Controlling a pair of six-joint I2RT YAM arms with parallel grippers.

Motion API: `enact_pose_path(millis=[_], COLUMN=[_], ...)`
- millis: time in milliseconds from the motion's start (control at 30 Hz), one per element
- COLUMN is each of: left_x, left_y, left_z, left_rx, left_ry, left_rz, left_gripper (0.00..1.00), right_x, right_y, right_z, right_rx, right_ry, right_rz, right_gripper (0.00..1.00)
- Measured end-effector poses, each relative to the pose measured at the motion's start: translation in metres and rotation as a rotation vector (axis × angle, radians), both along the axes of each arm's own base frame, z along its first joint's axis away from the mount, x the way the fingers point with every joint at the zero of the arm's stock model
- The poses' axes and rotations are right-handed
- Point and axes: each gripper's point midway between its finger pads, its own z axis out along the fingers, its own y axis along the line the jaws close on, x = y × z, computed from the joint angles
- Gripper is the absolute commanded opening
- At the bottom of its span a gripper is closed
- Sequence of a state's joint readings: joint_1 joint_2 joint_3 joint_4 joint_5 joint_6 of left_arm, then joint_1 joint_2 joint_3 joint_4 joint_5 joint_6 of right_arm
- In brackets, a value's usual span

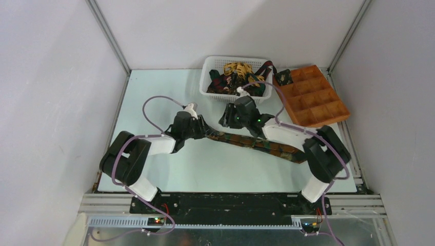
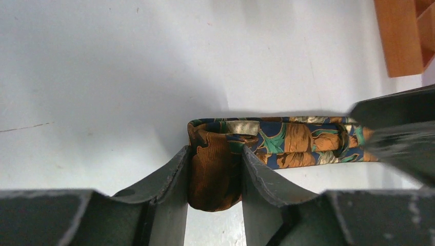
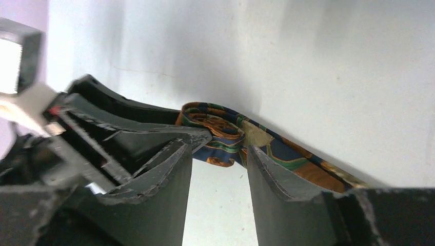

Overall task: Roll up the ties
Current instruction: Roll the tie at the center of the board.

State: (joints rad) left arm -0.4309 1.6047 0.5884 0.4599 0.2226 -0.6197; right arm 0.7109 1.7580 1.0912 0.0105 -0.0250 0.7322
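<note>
One tie (image 1: 256,143), patterned in dark green, brown and orange, lies stretched across the table from the middle toward the right arm. Its left end is folded into a small coil (image 2: 215,177), and my left gripper (image 2: 215,154) is closing on that coil. In the top view the left gripper (image 1: 201,129) sits at the tie's left end. My right gripper (image 3: 220,151) stands open right beside the coil (image 3: 213,128), with bare table between its fingers and the fabric just at the tips. More ties (image 1: 233,77) are piled in the basket.
A white plastic basket (image 1: 208,66) stands at the back centre. To its right is an orange-brown compartment tray (image 1: 313,97) with a small dark coil (image 1: 283,77) in its far-left cell. White walls close in on both sides.
</note>
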Motion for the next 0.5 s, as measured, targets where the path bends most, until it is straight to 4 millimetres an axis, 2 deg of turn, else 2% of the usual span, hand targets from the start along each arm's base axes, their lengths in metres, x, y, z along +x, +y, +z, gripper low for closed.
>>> enact_pose_path(millis=[100,200,500], left_x=[-0.002,-0.001,0.003], left_y=[0.0,-0.003,-0.006], left_z=[0.002,0.007,0.018], left_rx=[0.052,0.113,0.337], left_ry=[-0.002,-0.017,-0.047], left_rz=[-0.004,-0.015,0.001], left_gripper=[0.4,0.4,0.39], right_x=[0.001,0.0,-0.016], right_y=[-0.017,-0.036,-0.092], right_z=[0.031,0.045,0.034], right_rx=[0.035,0.05,0.023], right_ry=[-0.064,-0.096,-0.086], right_rz=[-0.031,-0.067,-0.158], right_gripper=[0.47,0.48,0.48])
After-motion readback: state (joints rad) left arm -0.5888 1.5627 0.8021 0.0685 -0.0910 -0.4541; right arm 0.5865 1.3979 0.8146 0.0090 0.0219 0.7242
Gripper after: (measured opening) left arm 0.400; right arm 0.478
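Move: The left hand already grips the tie's rolled end right at its fingertips, and the middle of the flat strip still to be rolled lies about 23 cm to its right, 6 cm back and 3 cm lower. The empty right hand has that strip's middle roughly 18 cm to its right, 6 cm back and 8 cm below. From the right hand, the rolled end is about 5 cm left, level fore and aft and 6 cm below, and the basket some 27 cm ahead, 8 cm right and 3 cm lower. The right hand, already clear of the rolled end, sweeps about 9 cm to its right and slightly back above the flat strip, climbing some 4 cm early and then sinking a centimetre, with fingers staying half open and the wrist turning about 10 degrees clockwise. Meanwhile the left hand keeps its pinch on the roll and raises it roughly 2 cm, its left side tipping up nearly 20 degrees so that the fingers point more steeply down. ##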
